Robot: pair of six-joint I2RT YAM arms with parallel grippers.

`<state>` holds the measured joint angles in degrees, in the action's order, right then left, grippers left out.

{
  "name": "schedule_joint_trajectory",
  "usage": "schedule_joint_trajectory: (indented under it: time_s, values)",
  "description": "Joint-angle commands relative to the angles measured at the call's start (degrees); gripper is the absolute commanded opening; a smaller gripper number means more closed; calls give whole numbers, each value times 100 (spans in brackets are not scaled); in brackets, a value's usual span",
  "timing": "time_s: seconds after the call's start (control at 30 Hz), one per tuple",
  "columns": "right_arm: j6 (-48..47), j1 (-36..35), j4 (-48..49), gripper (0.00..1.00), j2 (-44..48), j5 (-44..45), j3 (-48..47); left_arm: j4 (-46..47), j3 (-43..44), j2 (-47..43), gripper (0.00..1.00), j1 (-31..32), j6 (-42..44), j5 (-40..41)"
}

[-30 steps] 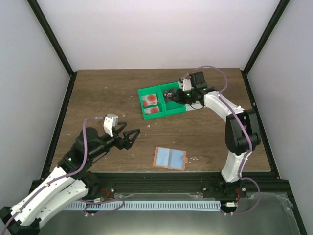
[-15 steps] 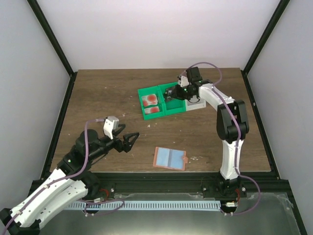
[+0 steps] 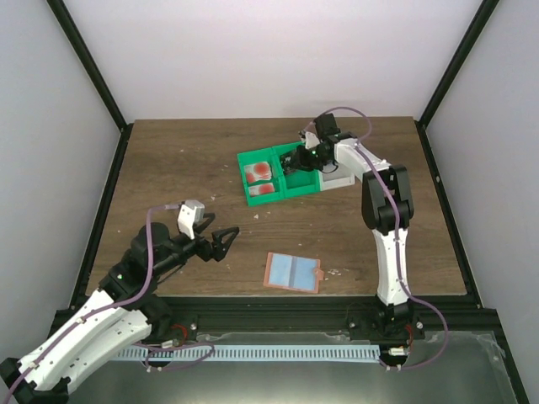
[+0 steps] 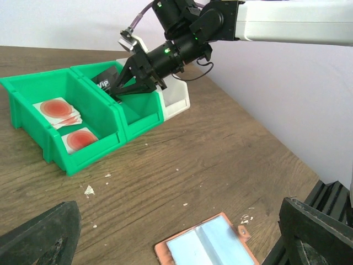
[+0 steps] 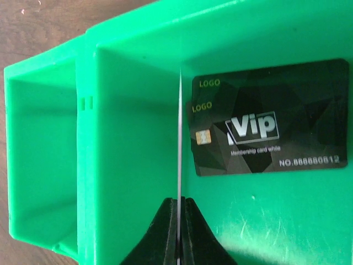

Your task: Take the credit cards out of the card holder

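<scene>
The card holder (image 3: 292, 273) lies open near the table's front edge, blue-grey pockets up (image 4: 207, 247); no card shows in it. Pale credit cards (image 3: 259, 172) with red blots lie in the left green bin (image 4: 55, 109). My right gripper (image 3: 296, 160) hangs over the right green bin (image 5: 127, 143). It is shut (image 5: 180, 215) on a thin card (image 5: 180, 138) seen edge-on, its faces hidden. Two black "Vip" cards (image 5: 270, 118) lie stacked in that bin. My left gripper (image 3: 223, 240) is open, left of the holder and apart from it (image 4: 179, 223).
Two joined green bins (image 3: 286, 188) stand mid-table toward the back, with a white bin (image 3: 338, 179) on their right. Small pale crumbs dot the wood between the bins and the holder (image 4: 88, 190). Black frame posts and white walls enclose the table.
The right arm's elbow has swung left while its gripper stayed over the right green bin with the card. The left gripper dropped slightly toward the front, then held still.
</scene>
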<state>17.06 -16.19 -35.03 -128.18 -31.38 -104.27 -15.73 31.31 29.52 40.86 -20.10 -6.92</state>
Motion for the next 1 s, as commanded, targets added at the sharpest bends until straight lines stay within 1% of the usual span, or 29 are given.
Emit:
schedule_joint_trajectory:
  time_s: [0.0,0.1,0.2,0.4,0.6,0.83,0.97]
  values:
    - [-124,91,-262,1,-302,-160,-528,-1,-64,-16,100,-20,66,90]
    - [-133,118,-292,1,-438,-211,-637,8,-73,7,100,-22,58,116]
    - [-119,141,-269,3,-493,-200,-654,17,-72,35,100,-22,48,129]
    - [47,176,-246,12,-515,48,-735,21,-82,62,100,-23,43,142]
    - [184,185,-209,16,-492,285,-815,11,-84,54,100,-23,28,151]
    - [383,190,-149,27,-402,553,-950,17,-90,50,100,-18,19,150]
    - [467,186,-137,31,-347,626,-1032,17,-91,45,100,-22,21,149]
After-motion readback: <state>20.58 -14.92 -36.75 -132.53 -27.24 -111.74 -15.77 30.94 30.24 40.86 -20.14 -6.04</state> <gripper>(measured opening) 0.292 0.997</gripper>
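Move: The right hand, holding a black card on edge over the middle green compartment, has the flat VIP cards about 4 cm ahead, 1 cm to its right and 6 cm below. The red-spotted cards' farther pile lies some 11 cm left and 3 cm ahead of the hand; the white bin's middle is roughly 13 cm right and 4 cm ahead. From the left hand, the VIP cards are about 33 cm ahead, 21 cm right and 22 cm down. Forward by about 3 cm and a little to its right, the right hand creeps over the VIP cards, first sinking about 1 cm and then rising nearly as much, with a slight clockwise turn. After that initial dip the shut fingers part to nearly a third of their range, freeing the black card from the pinch; its upper edge still rests against the right-hand finger. ##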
